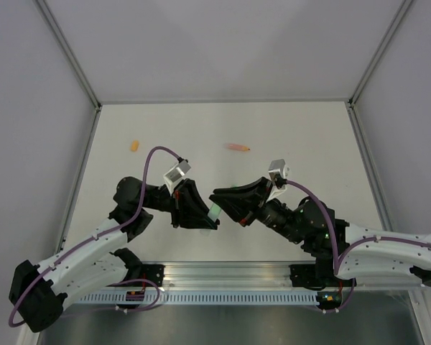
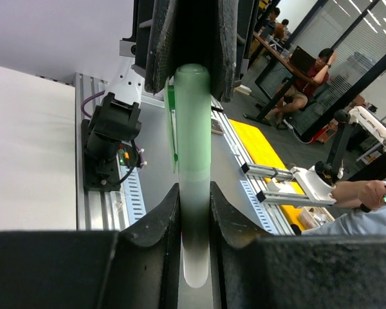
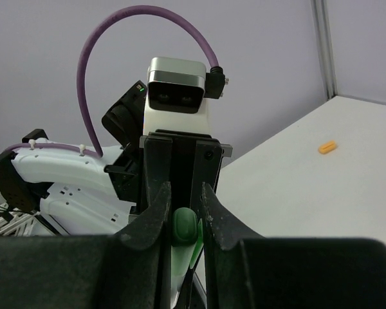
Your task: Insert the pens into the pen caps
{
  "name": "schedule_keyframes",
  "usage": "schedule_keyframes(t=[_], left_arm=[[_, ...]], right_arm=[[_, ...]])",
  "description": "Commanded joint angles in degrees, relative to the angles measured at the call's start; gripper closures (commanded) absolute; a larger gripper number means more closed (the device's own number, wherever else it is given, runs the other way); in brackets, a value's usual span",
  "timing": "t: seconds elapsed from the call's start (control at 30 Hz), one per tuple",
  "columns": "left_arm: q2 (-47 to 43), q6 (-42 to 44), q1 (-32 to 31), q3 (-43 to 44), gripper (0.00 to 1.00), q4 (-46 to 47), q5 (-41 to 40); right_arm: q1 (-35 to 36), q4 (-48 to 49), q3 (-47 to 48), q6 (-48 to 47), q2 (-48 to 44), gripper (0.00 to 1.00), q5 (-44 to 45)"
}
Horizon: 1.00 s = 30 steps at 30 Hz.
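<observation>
My two grippers meet tip to tip over the near middle of the table. The left gripper (image 1: 204, 215) (image 2: 195, 206) is shut on the pale mint green pen (image 1: 214, 212) (image 2: 195, 257). Its rounded tail sticks out behind the fingers. The right gripper (image 1: 223, 200) (image 3: 185, 206) is shut on the mint green pen cap (image 2: 192, 116) (image 3: 184, 225), which has a bright green clip along one side. The cap sits in line with the pen and its mouth is over the pen's front end. A salmon orange pen (image 1: 237, 147) and an orange pen cap (image 1: 134, 146) (image 3: 327, 147) lie far back on the table.
The white table (image 1: 309, 144) is walled by grey panels at the back and both sides. An aluminium rail (image 1: 223, 277) with both arm bases runs along the near edge. In the left wrist view, people and benches show beyond the table.
</observation>
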Motion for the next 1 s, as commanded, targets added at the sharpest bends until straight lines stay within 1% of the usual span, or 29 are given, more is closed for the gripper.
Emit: schedule_keyframes(t=[0.0, 0.03, 0.07, 0.1, 0.13, 0.17, 0.2, 0.23, 0.27, 0.3, 0.33, 0.37, 0.4, 0.43, 0.47, 0.5, 0.53, 0.57, 0.63, 0.67, 0.7, 0.73, 0.77, 0.8, 0.83, 0.87, 0.9, 0.97], left_arm=[[-1.31, 3.50, 1.12, 8.29, 0.98, 4.57, -16.03], [-0.52, 4.03, 1.03, 8.29, 0.98, 3.60, -15.15], [-0.17, 4.64, 1.12, 8.03, 0.98, 2.02, -15.41], [0.01, 6.65, 1.12, 6.98, 0.98, -2.08, -16.02], [0.10, 7.80, 1.12, 6.02, 0.98, -3.34, -16.37], [0.80, 9.55, 1.03, 4.70, 0.98, -4.14, -17.07], [1.07, 10.35, 1.03, 1.99, 0.98, -4.84, -17.78], [1.59, 10.97, 1.03, 0.66, 0.98, -5.28, -18.83], [2.99, 12.28, 1.03, -0.66, 0.98, -5.55, -19.18], [3.96, 12.82, 1.03, -1.63, 0.98, -5.81, -19.88], [4.93, 13.34, 1.03, -3.47, 0.98, -6.34, -20.76], [5.98, 13.87, 1.03, -4.18, 0.98, -7.04, -22.68], [8.43, 14.40, 1.03, -4.71, 0.98, -7.57, -24.18], [9.76, 14.40, 1.03, -5.50, 0.98, -7.83, -25.85], [11.16, 13.88, 1.12, -5.51, 0.98, -9.14, -30.04], [13.96, 13.35, 1.12, -5.33, 0.98, -9.76, -32.70], [15.38, 12.65, 1.12, -4.98, 0.98, -10.38, -37.68], [16.87, 11.17, 1.38, -4.37, 0.98, -12.91, -40.43], [21.79, 9.40, 1.82, -2.44, 0.98, -14.95, -46.75], [23.55, 7.57, 2.60, -1.99, 0.97, -14.87, -47.74], [25.22, 6.77, 3.05, -1.29, 0.97, -14.52, -48.27], [28.72, 5.80, 3.49, -1.03, 0.95, -13.91, -48.54], [30.67, 4.66, 4.27, -0.59, 0.91, -13.20, -48.11], [32.60, 4.39, 4.63, 1.07, 0.91, -12.67, -47.58], [34.71, 4.04, 5.68, 2.22, 0.90, -13.45, -46.36], [38.47, 3.08, 6.21, 3.27, 0.90, -14.07, -45.56], [40.16, 2.63, 6.56, 4.33, 0.89, -14.16, -44.86], [44.72, 0.44, 7.44, 4.69, 0.86, -12.59, -43.36]], right_arm=[[2.09, -21.40, -4.79, 3.43, 3.36, 1.00, -6.80], [2.09, -21.75, -4.00, 3.60, 3.10, 1.00, -4.26], [2.09, -22.54, -0.86, 3.60, 3.09, 0.96, 2.82], [2.01, -25.94, 1.69, 3.87, 3.27, 0.88, 7.24], [1.92, -27.37, 4.42, 3.61, 3.88, 0.79, 11.72], [1.92, -28.51, 10.27, 3.17, 4.23, 0.59, 16.20], [1.74, -28.96, 13.20, 2.90, 4.50, 0.49, 25.73], [1.66, -28.09, 15.41, 0.81, 4.85, 0.41, 29.74], [1.48, -26.52, 19.09, -0.95, 4.94, 0.36, 33.18], [1.39, -23.28, 20.78, -2.36, 5.03, 0.35, 36.34], [1.04, -22.47, 22.27, -4.02, 5.29, 0.34, 41.07], [1.04, -20.46, 23.85, -7.78, 5.46, 0.32, 42.43], [0.87, -20.61, 26.83, -9.39, 5.55, 0.32, 43.57], [0.86, -22.36, 28.34, -10.01, 5.90, 0.32, 44.54], [0.95, -30.20, 31.31, -8.02, 6.17, 0.32, 44.03], [0.95, -34.20, 32.21, -6.52, 6.17, 0.32, 43.24], [0.87, -36.94, 32.13, -4.76, 5.47, 0.32, 42.27], [0.86, -38.70, 29.09, -2.22, 4.42, 0.30, 42.26], [0.95, -37.68, 23.11, -1.67, -0.84, 0.29, 41.39], [0.95, -35.06, 16.90, -1.67, -2.95, 0.29, 40.95], [0.87, -33.81, 13.88, -1.58, -4.97, 0.29, 40.86], [0.86, -33.10, 11.67, -1.23, -8.73, 0.28, 40.77], [0.95, -32.57, 8.35, -0.79, -10.51, 0.28, 40.34], [0.87, -32.66, 7.27, 0.25, -11.92, 0.28, 39.55], [0.86, -32.66, 6.56, 0.44, -14.29, 0.28, 38.67], [0.86, -33.00, 5.95, 0.79, -15.27, 0.28, 37.79], [0.86, -33.18, 5.94, 1.14, -15.97, 0.28, 37.09], [0.86, -33.36, 5.77, 1.50, -17.38, 0.28, 36.56]])
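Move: The light green pen is already together, gripped by my left hand with my right fingers still around its cap end; its middle is some 2 cm ahead of my left hand and 3 cm above, and 2 cm back from my right and 3 cm below. The bare table spot it goes to lies about 22 cm ahead of my left hand, 1 cm right, 31 cm down. The finished dark green pen lies 6 cm right of that spot, the orange-tipped pen 22 cm beyond the dark green one. I open my right fingers wide, freeing the cap end, and draw that hand about 15 cm to the right, first a little forward, arching up and back down while its wrist turns clockwise. My left hand keeps its grip on the light green pen and carries it about 22 cm forward and 25 cm down towards the bare spot left of the dark green pen, swinging counter-clockwise so the fingers tip downward. ##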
